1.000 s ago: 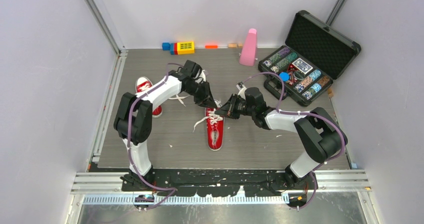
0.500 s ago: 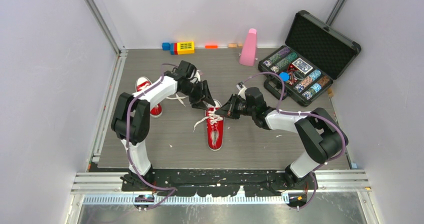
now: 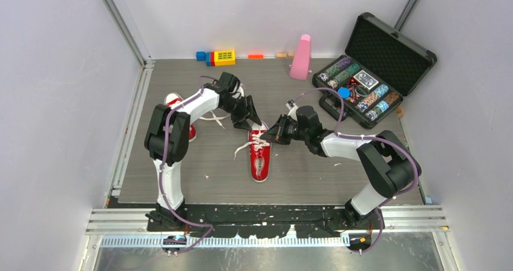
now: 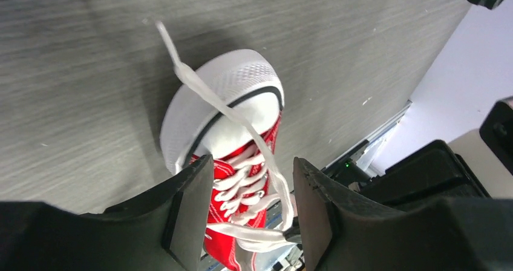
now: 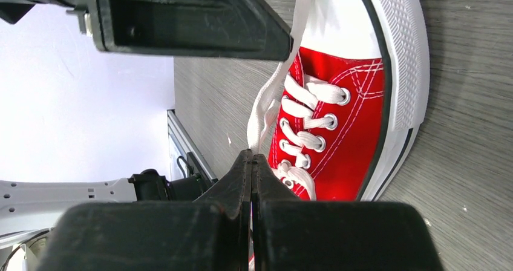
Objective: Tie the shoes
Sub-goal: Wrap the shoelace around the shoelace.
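Observation:
One red shoe [image 3: 261, 159] with a white toe cap lies mid-table, its toe toward the arms. My right gripper [image 3: 270, 137] is shut on a white lace [image 5: 266, 101] of this shoe [image 5: 357, 101], pinching it at the fingertips [image 5: 251, 157]. My left gripper [image 3: 250, 120] hovers over the shoe's toe end, jaws open. In the left wrist view its gripper [image 4: 251, 207] frames the shoe [image 4: 242, 101]. The lace [image 4: 199, 83] runs loose between the fingers, touching neither. The other shoe [image 3: 174, 103] lies at the left, partly hidden behind my left arm.
An open black case of poker chips [image 3: 369, 83] stands at the back right. A pink cone-shaped object [image 3: 300, 57] is beside it. Coloured toy blocks [image 3: 222, 57] line the back wall. Metal rails border the table's left and near edges.
My left gripper has opened, let go of the lace and drawn back a little toward the far left. The right gripper has kept still, shut on the lace.

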Controlling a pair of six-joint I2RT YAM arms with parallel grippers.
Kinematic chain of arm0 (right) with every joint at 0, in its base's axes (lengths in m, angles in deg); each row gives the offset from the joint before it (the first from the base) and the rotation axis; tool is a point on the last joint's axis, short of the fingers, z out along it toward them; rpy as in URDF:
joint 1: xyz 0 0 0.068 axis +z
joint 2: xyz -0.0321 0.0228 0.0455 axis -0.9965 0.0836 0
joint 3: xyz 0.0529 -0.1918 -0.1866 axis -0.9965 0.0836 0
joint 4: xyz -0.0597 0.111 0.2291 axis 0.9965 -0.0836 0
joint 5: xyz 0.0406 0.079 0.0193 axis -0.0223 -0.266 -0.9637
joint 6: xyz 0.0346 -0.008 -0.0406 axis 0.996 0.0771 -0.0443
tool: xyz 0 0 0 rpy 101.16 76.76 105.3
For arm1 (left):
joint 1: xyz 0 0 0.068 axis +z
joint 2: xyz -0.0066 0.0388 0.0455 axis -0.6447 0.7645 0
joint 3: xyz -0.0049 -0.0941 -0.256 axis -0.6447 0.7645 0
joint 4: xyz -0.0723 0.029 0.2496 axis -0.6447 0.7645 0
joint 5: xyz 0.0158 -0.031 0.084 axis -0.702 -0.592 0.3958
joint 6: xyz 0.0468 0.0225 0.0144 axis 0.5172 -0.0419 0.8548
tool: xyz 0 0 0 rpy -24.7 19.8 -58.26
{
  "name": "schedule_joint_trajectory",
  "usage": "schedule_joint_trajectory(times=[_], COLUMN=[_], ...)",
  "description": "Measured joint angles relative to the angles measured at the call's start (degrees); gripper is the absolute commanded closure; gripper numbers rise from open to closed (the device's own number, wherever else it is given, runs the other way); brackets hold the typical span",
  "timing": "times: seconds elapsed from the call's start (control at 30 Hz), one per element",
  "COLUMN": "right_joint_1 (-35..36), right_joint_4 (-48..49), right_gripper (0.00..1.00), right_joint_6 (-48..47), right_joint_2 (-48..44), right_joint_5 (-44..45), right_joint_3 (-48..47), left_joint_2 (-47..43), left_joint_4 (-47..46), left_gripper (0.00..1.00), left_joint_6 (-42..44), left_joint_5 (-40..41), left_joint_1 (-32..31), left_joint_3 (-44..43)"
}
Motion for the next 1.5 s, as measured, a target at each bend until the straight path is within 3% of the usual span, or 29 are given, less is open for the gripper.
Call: schedule_joint_trajectory(times=[0.6, 0.73, 0.9, 1.07, 1.23, 1.5], right_joint_1=[0.0, 0.0, 0.0, 0.0, 0.0, 0.0], right_joint_4=[-1.2, -1.4, -1.5, -1.6, -2.5, -2.6], right_gripper=[1.00, 1.00, 1.00, 1.00, 1.00, 1.00], right_joint_6=[-1.2, -1.3, -1.4, -1.4, -1.4, -0.3], right_joint_2=[0.0, 0.0, 0.0, 0.0, 0.1, 3.0], right_joint_5=[-0.4, -0.4, -0.4, -0.4, -0.3, -0.4], right_joint_3=[0.0, 0.0, -0.1, -0.1, -0.7, -3.2], left_joint_2=[5.7, 7.1, 7.4, 7.0, 1.9, -15.7], left_joint_4=[-1.2, -2.8, -5.0, -8.1, -9.6, -14.2], left_gripper=[0.56, 0.66, 0.96, 1.00, 1.00, 1.00], left_joint_6=[-2.0, -3.6, -5.6, -6.0, -5.2, -1.3], left_joint_5=[2.4, 2.0, 1.4, 2.6, 5.1, 7.5], left_joint_1=[3.5, 3.3, 3.3, 3.4, 3.7, 3.7], left_joint_3=[-4.3, -4.3, -4.4, -4.0, 0.1, 12.6])
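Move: The loose end of the shoelace pinched in my right fingers hangs over the shoe's toe, about 5 cm ahead of my left hand, 1 cm to its left and 3 cm below. The toe cap is 2 cm ahead and some 5 cm below. My right fingertips are about 4 cm back and 2 cm to the right, nearly level; from them that loose end is some 9 cm ahead, 3 cm left and 3 cm below. Half open, my left hand follows the strand forward about 6 cm over the toe, sinking 2 to 3 cm, and closes its fingers on the loose end. Then it rises some 7 cm, drawing back and to the left, the fingertips swinging about 20 degrees forward. My right hand stays almost in place, keeping its pinch on the lace. ##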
